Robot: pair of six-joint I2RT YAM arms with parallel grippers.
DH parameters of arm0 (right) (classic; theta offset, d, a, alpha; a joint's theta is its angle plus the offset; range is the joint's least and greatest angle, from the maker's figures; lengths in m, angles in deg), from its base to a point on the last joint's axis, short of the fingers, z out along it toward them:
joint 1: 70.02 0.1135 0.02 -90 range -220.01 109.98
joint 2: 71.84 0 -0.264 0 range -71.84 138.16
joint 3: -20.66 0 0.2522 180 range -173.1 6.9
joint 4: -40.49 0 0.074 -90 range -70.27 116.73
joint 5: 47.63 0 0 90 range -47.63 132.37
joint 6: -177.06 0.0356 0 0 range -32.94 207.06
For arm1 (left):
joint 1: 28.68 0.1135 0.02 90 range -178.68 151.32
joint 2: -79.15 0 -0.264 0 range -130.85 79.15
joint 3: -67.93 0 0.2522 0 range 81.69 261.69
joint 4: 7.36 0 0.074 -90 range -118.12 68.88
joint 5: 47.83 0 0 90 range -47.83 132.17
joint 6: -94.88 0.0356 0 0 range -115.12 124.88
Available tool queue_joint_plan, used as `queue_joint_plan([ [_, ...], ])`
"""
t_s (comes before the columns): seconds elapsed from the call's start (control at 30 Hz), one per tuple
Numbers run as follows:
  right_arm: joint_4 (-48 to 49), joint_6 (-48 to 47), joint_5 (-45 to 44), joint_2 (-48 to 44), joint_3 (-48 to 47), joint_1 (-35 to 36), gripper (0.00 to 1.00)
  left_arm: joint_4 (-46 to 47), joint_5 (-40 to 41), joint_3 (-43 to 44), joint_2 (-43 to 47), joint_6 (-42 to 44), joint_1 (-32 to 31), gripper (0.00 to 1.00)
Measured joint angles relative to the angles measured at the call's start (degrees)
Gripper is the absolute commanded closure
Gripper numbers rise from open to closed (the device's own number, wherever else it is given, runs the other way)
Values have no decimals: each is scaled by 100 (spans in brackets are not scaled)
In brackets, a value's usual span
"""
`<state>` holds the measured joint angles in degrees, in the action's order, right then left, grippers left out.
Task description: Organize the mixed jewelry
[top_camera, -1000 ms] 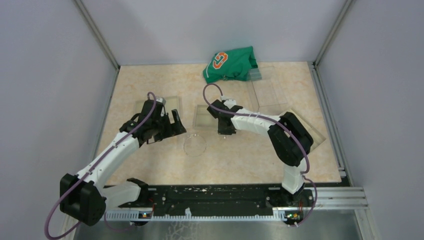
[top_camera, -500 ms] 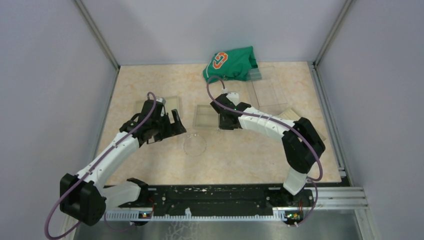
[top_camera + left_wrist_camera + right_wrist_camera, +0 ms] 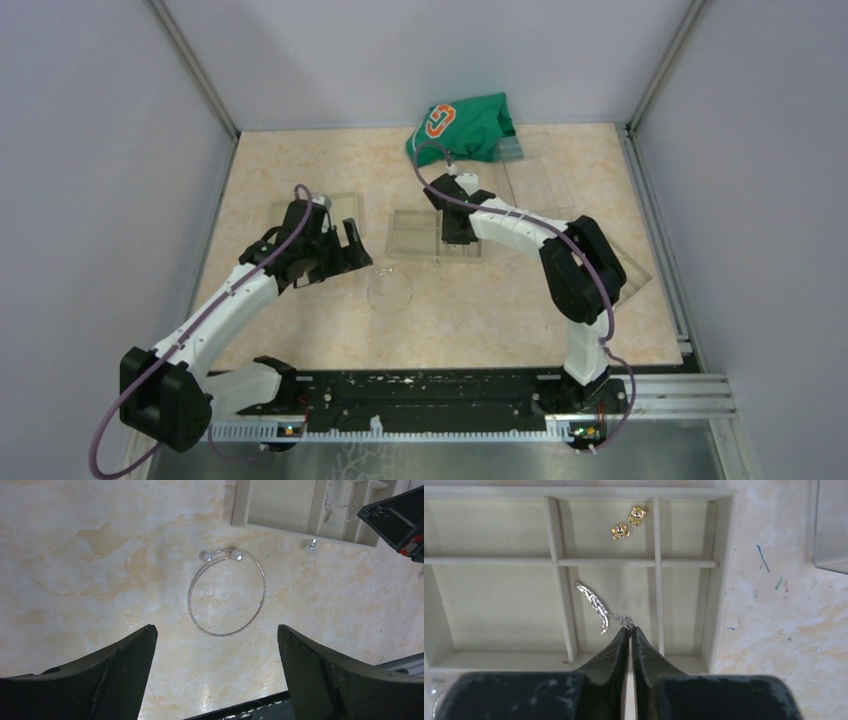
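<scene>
A large thin silvery hoop [image 3: 389,289] with two ball ends lies on the table; the left wrist view shows this hoop [image 3: 190,600] just beyond my left gripper [image 3: 215,628], which is open and empty. A small silvery stud [image 3: 310,546] lies by the clear compartmented box [image 3: 274,526]. My right gripper [image 3: 630,628] hangs over the box [image 3: 561,560], shut on the thin chain end of a silvery dangling earring [image 3: 594,605] that hangs into a near compartment. Two gold studs [image 3: 620,530] sit in a far compartment. From above, the right gripper [image 3: 457,236] is over the box's right half.
A green cloth [image 3: 460,128] with an orange logo lies at the back. Clear lids or trays [image 3: 540,180] lie right of the box, and another clear tray [image 3: 335,203] is behind my left gripper [image 3: 345,245]. A black rail [image 3: 430,395] runs along the near edge.
My right arm has swung back from the table in front of the box to over the box, carrying the silvery earring. The left arm and the hoop have not moved.
</scene>
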<state>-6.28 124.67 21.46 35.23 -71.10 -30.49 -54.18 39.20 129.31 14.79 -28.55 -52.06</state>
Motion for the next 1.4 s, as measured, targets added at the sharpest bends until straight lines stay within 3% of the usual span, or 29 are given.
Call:
queue_joint_plan([
  [0.13,0,-70,20,223,-107,-24,72,-2,0,-2,11,-2,0,4],
  [0.33,-9,-192,-20,111,-197,-22,72,7,-44,-149,72,4,-22,5],
  [0.47,7,-269,-39,-476,-24,-22,72,4,39,-260,-120,22,-358,7],
  [0.6,-31,-293,-33,-1366,313,-24,72,70,155,-258,-680,20,-767,15],
  [0.8,-227,-267,-188,-2208,702,-24,72,186,407,4,-1582,155,-815,34],
  [1.03,-551,-240,-393,-2387,946,-28,72,293,678,789,-2339,208,-892,36],
  [1.4,-828,-181,-575,-2564,988,-28,72,369,1250,1456,-3338,-260,-1257,54],
])
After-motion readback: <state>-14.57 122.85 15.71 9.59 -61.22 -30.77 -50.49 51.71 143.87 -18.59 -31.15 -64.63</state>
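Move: The necklace's pearl ends lie about 5 cm ahead of the empty left hand, 7 to its right and 11 below; its loop's middle is roughly 1 cm back and 8 right. The jewelry tray's middle is some 14 ahead and 20 right of that hand. From the right hand, holding a silver earring, the tray's front middle compartment is about 1 cm ahead, 2 left and 3 below, the other silver earring 1 ahead, 4 left. The right fingers let go of the silver earring over the tray's front middle compartment, opening about a quarter, then lift some 9 cm and draw away right and back, the fingers tipping up slightly. Meanwhile the left hand sinks about 9 cm, first drawing back a little, then swinging forward and right to the necklace's pearl ends, its fingers closing halfway around them. ##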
